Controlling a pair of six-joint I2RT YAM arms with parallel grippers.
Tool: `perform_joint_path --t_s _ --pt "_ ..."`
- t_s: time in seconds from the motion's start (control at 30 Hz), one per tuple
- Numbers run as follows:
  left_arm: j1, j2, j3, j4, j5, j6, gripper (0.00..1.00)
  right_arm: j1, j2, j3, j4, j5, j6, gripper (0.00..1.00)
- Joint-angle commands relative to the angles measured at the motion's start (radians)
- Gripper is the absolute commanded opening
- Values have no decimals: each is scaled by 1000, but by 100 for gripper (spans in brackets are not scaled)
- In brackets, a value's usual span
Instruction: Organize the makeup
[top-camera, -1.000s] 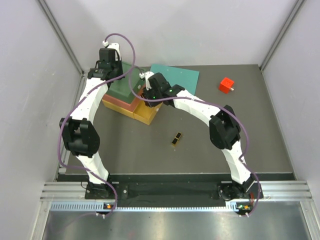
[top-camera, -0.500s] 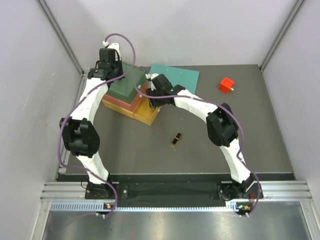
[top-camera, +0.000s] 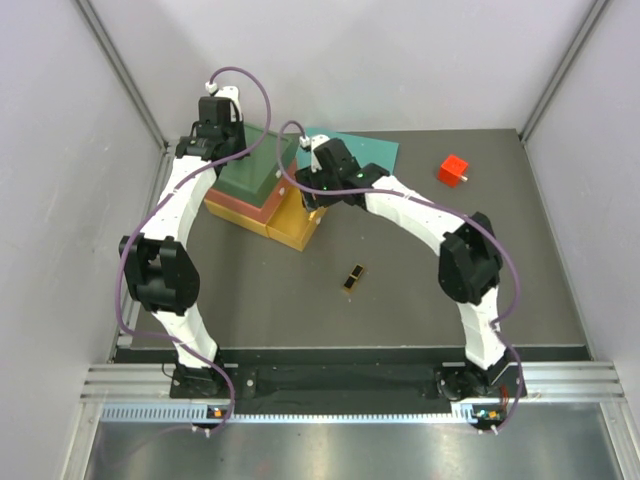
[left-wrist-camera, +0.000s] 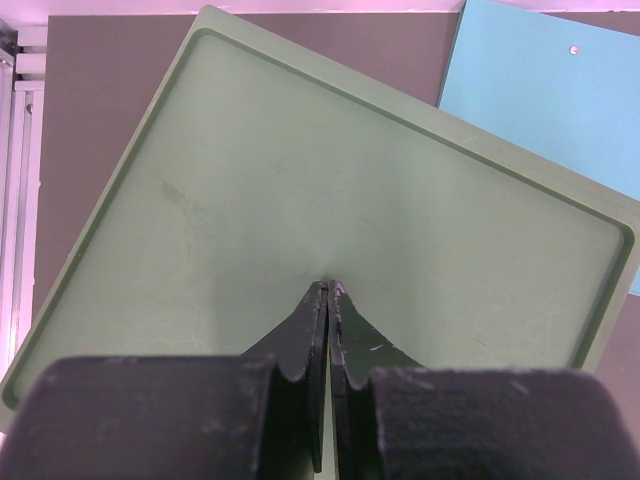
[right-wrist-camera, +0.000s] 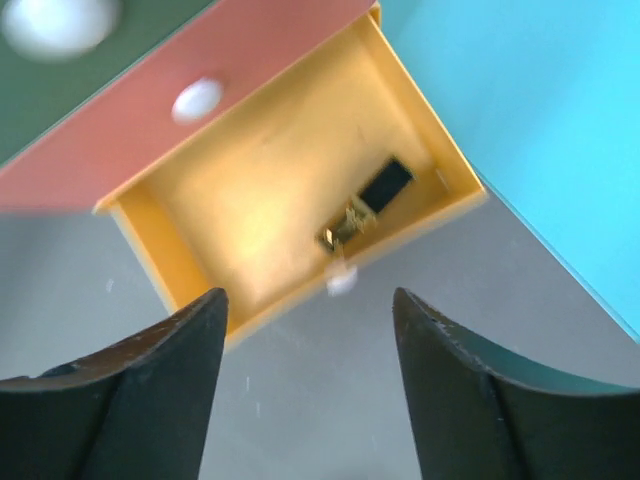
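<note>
A black-and-gold case (right-wrist-camera: 378, 192) lies inside the open yellow drawer (right-wrist-camera: 250, 215) of the stacked organizer. My right gripper (right-wrist-camera: 308, 300) hangs open just above and in front of that drawer, with nothing between its fingers; in the top view the right gripper (top-camera: 310, 190) sits over the yellow drawer (top-camera: 292, 228). A second black-and-gold case (top-camera: 354, 277) lies alone on the dark table. My left gripper (left-wrist-camera: 328, 287) is shut and empty, its tips over the organizer's green top (left-wrist-camera: 300, 180). The rest of the makeup is out of view.
The organizer has a green top (top-camera: 252, 165), a red tier (top-camera: 232, 207) and the yellow drawer below. A teal mat (top-camera: 365, 150) lies behind it and a red cube (top-camera: 453, 169) stands at the far right. Grey walls enclose the table.
My right gripper's jaws have spread apart, and its wrist has shifted a little right and back over the yellow drawer while the elbow swung right. The left arm has stayed still.
</note>
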Motion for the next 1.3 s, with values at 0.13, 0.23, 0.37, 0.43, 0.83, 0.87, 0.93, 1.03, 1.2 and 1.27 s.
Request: perform_joint_path --t_s 0.13,0.23,0.37,0.43,0.83,0.87,0.93,1.03,1.2,1.27 --pt "3 94 -73 -253 35 -2 5 -4 -298 -291 -72 -37 -173 84" --pt "3 97 -73 -251 38 -3 5 -4 -370 -421 -84 -71 -195 92" --pt "3 103 -72 -250 42 -3 5 0 -457 -544 -90 -72 -253 100" --pt "3 103 -72 -250 44 -3 5 5 -471 -584 -99 -77 -273 100" --pt "3 103 -72 -253 39 -2 5 59 -381 -592 -135 -104 -313 100" --pt "3 101 -72 -253 38 -2 5 63 -365 -592 -138 -121 -316 100" --pt "3 101 -73 -251 35 0 5 69 -359 -601 -144 -132 -321 100" --pt "3 101 -73 -255 31 0 5 77 -345 -610 -139 -155 -319 100" --pt "3 106 -73 -256 33 2 5 92 -299 -600 -142 -160 -318 100" --pt "3 108 -73 -256 35 2 5 97 -279 -596 -142 -150 -318 100"
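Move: The black-and-gold palette still on the table lies about 14 cm back and 9 cm to the right of my right hand, some 13 cm lower. From that same hand, the open yellow drawer's middle is roughly 2 cm ahead, 4 cm left and 10 cm below, and the teal sheet is about 14 cm ahead, 8 cm right and 13 cm down. From my left hand, the palette is about 23 cm back, 26 cm right and 22 cm below. I lift my right hand a few centimetres off the drawer while swinging it back and right, then sink towards the palette on the table: about 16 cm back, 10 cm right, 9 cm lower in all. On the way the wrist turns some 35 degrees so the fingers point more steeply down, and they go from part open to fully open, ending astride the palette just above it. My left fingertips stay shut, resting on the green cabinet top. ##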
